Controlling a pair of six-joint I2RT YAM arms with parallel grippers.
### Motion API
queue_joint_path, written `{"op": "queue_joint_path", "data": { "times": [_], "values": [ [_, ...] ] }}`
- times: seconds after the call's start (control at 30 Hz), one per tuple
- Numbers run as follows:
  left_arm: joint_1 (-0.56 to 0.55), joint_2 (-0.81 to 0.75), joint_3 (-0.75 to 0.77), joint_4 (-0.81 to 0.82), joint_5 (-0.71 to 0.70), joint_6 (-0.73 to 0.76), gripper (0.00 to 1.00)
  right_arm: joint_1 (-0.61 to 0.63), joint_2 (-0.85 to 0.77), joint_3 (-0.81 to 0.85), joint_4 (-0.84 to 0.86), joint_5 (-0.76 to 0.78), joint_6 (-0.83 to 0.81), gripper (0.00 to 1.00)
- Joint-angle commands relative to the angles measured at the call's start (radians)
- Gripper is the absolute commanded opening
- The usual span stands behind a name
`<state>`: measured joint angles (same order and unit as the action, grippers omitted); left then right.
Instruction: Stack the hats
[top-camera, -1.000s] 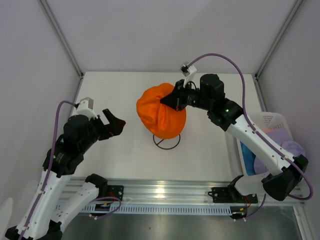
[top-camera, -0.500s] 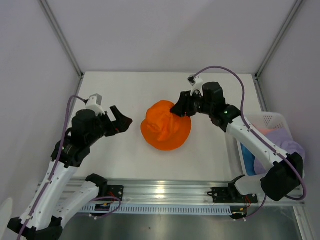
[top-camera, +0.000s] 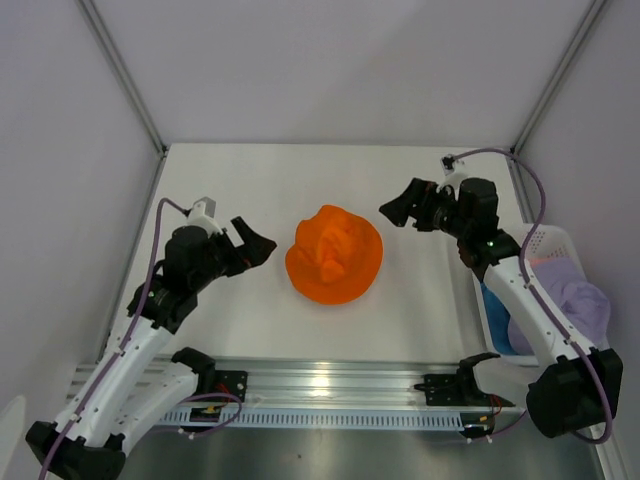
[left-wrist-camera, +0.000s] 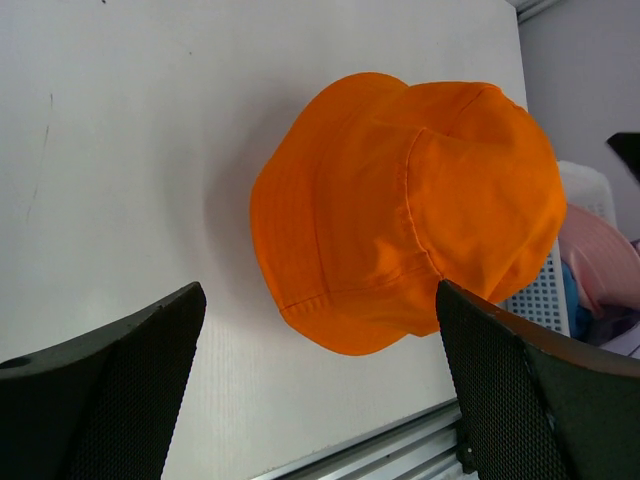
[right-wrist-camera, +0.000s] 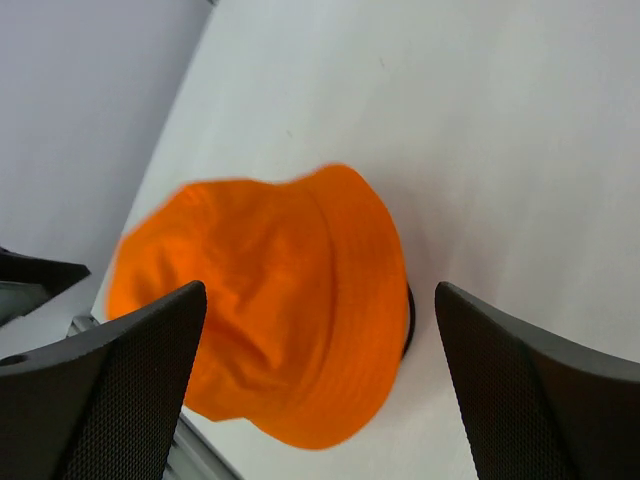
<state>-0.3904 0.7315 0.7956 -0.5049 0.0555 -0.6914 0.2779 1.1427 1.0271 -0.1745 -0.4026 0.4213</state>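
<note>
An orange hat (top-camera: 335, 255) sits draped over the black wire stand in the middle of the table, and only a sliver of the stand's base ring (right-wrist-camera: 408, 320) shows. My right gripper (top-camera: 397, 210) hangs open to the right of the hat, apart from it, holding nothing. Left of the hat, my left gripper (top-camera: 255, 245) is also open and clear of it. The hat (left-wrist-camera: 400, 210) fills the left wrist view ahead of the open fingers. A pale purple hat (top-camera: 580, 300) and a blue hat (top-camera: 495, 303) lie in the basket; a pink hat (left-wrist-camera: 600, 265) shows there too.
The white slotted basket (top-camera: 543, 240) stands at the table's right edge, under the right arm. An aluminium rail (top-camera: 320, 385) runs along the near edge. Grey walls and frame posts enclose the table on three sides.
My right gripper opened, let go of the orange hat and pulled back to the right. The hat settled down over the stand. My left gripper moved closer to the hat.
</note>
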Motion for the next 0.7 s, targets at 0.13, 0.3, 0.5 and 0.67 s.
{"op": "queue_joint_path", "data": {
  "times": [0.13, 0.3, 0.5, 0.67],
  "values": [
    [0.008, 0.017, -0.042, 0.034, -0.008, -0.077, 1.0, -0.025, 0.003, -0.101, -0.084, 0.178, 0.079, 1.0],
    [0.01, 0.023, 0.002, -0.055, -0.032, -0.022, 0.99, -0.065, -0.08, 0.092, -0.431, 0.512, -0.024, 0.99],
    [0.01, 0.08, 0.073, -0.141, -0.046, 0.029, 0.99, -0.123, -0.239, 0.137, -0.67, 0.976, -0.012, 1.0],
    [0.012, 0.114, 0.14, -0.182, -0.031, 0.078, 1.0, -0.244, -0.301, 0.178, -0.77, 1.082, -0.001, 1.0]
  ]
}}
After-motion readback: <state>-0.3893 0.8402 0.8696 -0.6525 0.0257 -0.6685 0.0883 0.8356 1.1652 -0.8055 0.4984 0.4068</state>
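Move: The pink hat in the white bin lies about 30 cm to the right hand's right, nearly level with it fore and aft and roughly 20 cm below. In the bin the blue hat is some 5 cm to the left of the pink one and 4 cm nearer, and the purple hat about 12 cm to its right and 8 cm nearer. The orange hat on the stand sits about 15 cm left of the right hand, 6 cm back and 8 cm lower. From the left hand the pink hat is roughly 67 cm right, 8 cm ahead and 15 cm down. Touching nothing, the open right hand heads for the bin and its pink hat, away from the orange hat. It dips about 10 cm first, then climbs back while sweeping 23 cm right, drawing some 8 cm back late on and turning clockwise by about 60 degrees. The left hand, still open, sinks about 3 cm and tips slightly down. ##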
